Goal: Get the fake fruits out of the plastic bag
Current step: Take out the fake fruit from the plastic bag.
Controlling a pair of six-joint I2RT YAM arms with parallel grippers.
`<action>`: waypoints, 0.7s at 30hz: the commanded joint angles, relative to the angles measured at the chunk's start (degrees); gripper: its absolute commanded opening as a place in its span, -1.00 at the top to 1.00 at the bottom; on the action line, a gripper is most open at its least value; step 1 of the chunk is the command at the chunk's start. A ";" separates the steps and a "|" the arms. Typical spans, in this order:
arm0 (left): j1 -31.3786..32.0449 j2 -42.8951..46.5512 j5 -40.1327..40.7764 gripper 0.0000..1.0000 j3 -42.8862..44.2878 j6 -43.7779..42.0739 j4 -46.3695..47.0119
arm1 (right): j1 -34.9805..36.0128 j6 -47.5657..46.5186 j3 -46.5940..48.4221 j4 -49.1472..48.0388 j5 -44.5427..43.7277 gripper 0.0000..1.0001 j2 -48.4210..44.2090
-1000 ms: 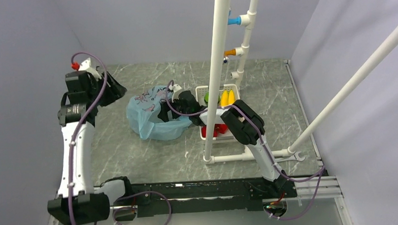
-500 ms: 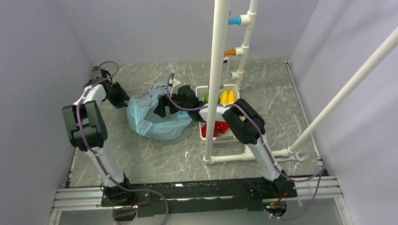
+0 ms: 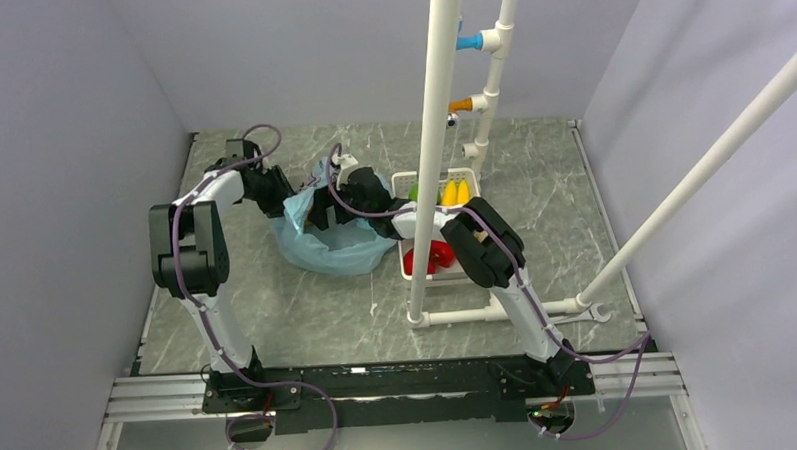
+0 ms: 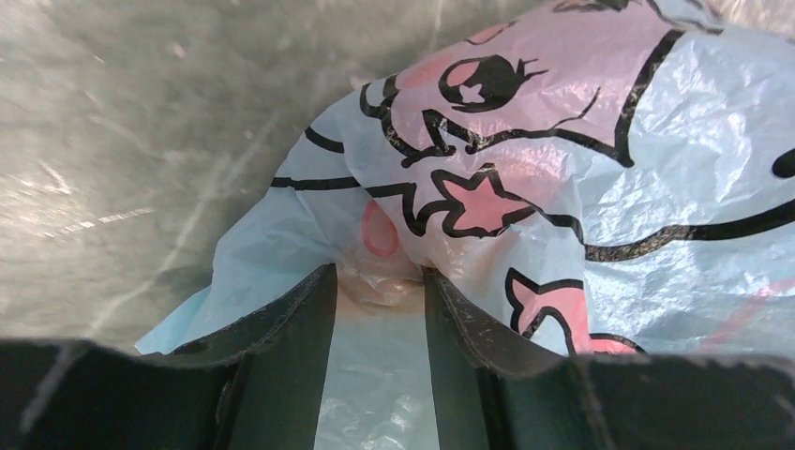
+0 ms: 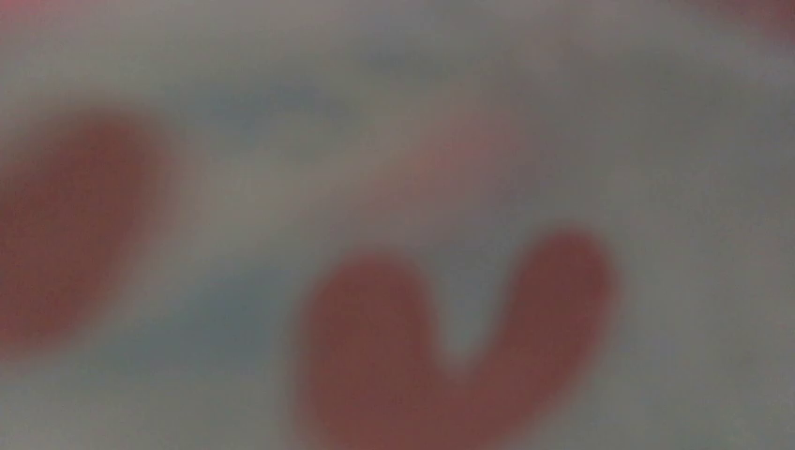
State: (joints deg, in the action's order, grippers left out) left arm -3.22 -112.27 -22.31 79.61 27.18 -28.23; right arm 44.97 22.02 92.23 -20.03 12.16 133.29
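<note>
The plastic bag (image 3: 340, 249) lies crumpled left of the basket, light blue with pink and black cartoon print (image 4: 600, 187). My left gripper (image 3: 285, 194) is at the bag's left rim. In the left wrist view, it (image 4: 380, 281) is part open around a bunched fold of the film. My right gripper (image 3: 321, 210) reaches into the bag's mouth from the right, its fingers apart. The right wrist view is only a blur of film with red print. Fake fruits lie in the basket: yellow bananas (image 3: 455, 193), a green piece (image 3: 413, 193) and red pieces (image 3: 433, 256). Any fruit inside the bag is hidden.
The white slotted basket (image 3: 405, 175) stands right of the bag. A white PVC pipe frame (image 3: 433, 134) rises in front of it, with a foot bar (image 3: 458, 316) on the table. A slanted pipe (image 3: 713, 164) crosses the right side. Grey walls enclose the marbled table.
My left arm swung in from the far left and came down onto the bag's left rim, where its jaws are part open around the film. The bag has bunched toward the right. My right gripper stays in the bag.
</note>
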 commanded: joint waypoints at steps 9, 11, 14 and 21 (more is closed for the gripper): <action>2.00 4.83 -5.98 0.10 -6.24 0.08 -0.18 | 1.34 -6.92 7.62 2.91 -11.74 -0.99 4.98; 1.77 5.70 -4.70 0.09 -6.98 -0.50 0.03 | 1.54 -6.76 9.25 4.73 -14.51 -0.91 5.99; 1.59 5.96 -4.18 0.09 -6.68 -1.71 -0.61 | 1.61 -6.72 6.97 2.95 -16.57 -0.80 5.25; 1.15 10.26 1.22 0.00 -5.74 -3.35 -2.11 | 1.61 -8.38 8.09 4.96 -13.95 -0.04 5.40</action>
State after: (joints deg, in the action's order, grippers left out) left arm -2.66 -108.09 -23.55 73.65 26.61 -25.23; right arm 47.40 15.97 99.63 -16.16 1.50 137.69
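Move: The orange fruit still in the plastic bag lies close to the right hand, about 3 cm to its left, 2 cm ahead and 2 cm lower. The bag's open middle is some 6 cm back and 2 cm right of that hand; the white basket is about 27 cm right and 4 cm back. From the left hand, outside the bag wall, the fruit is roughly 5 cm right, level fore and aft and about 1 cm lower. Right hand eases 2 cm forward, its fingers closing partway around the orange fruit; left edges back 2 cm. ##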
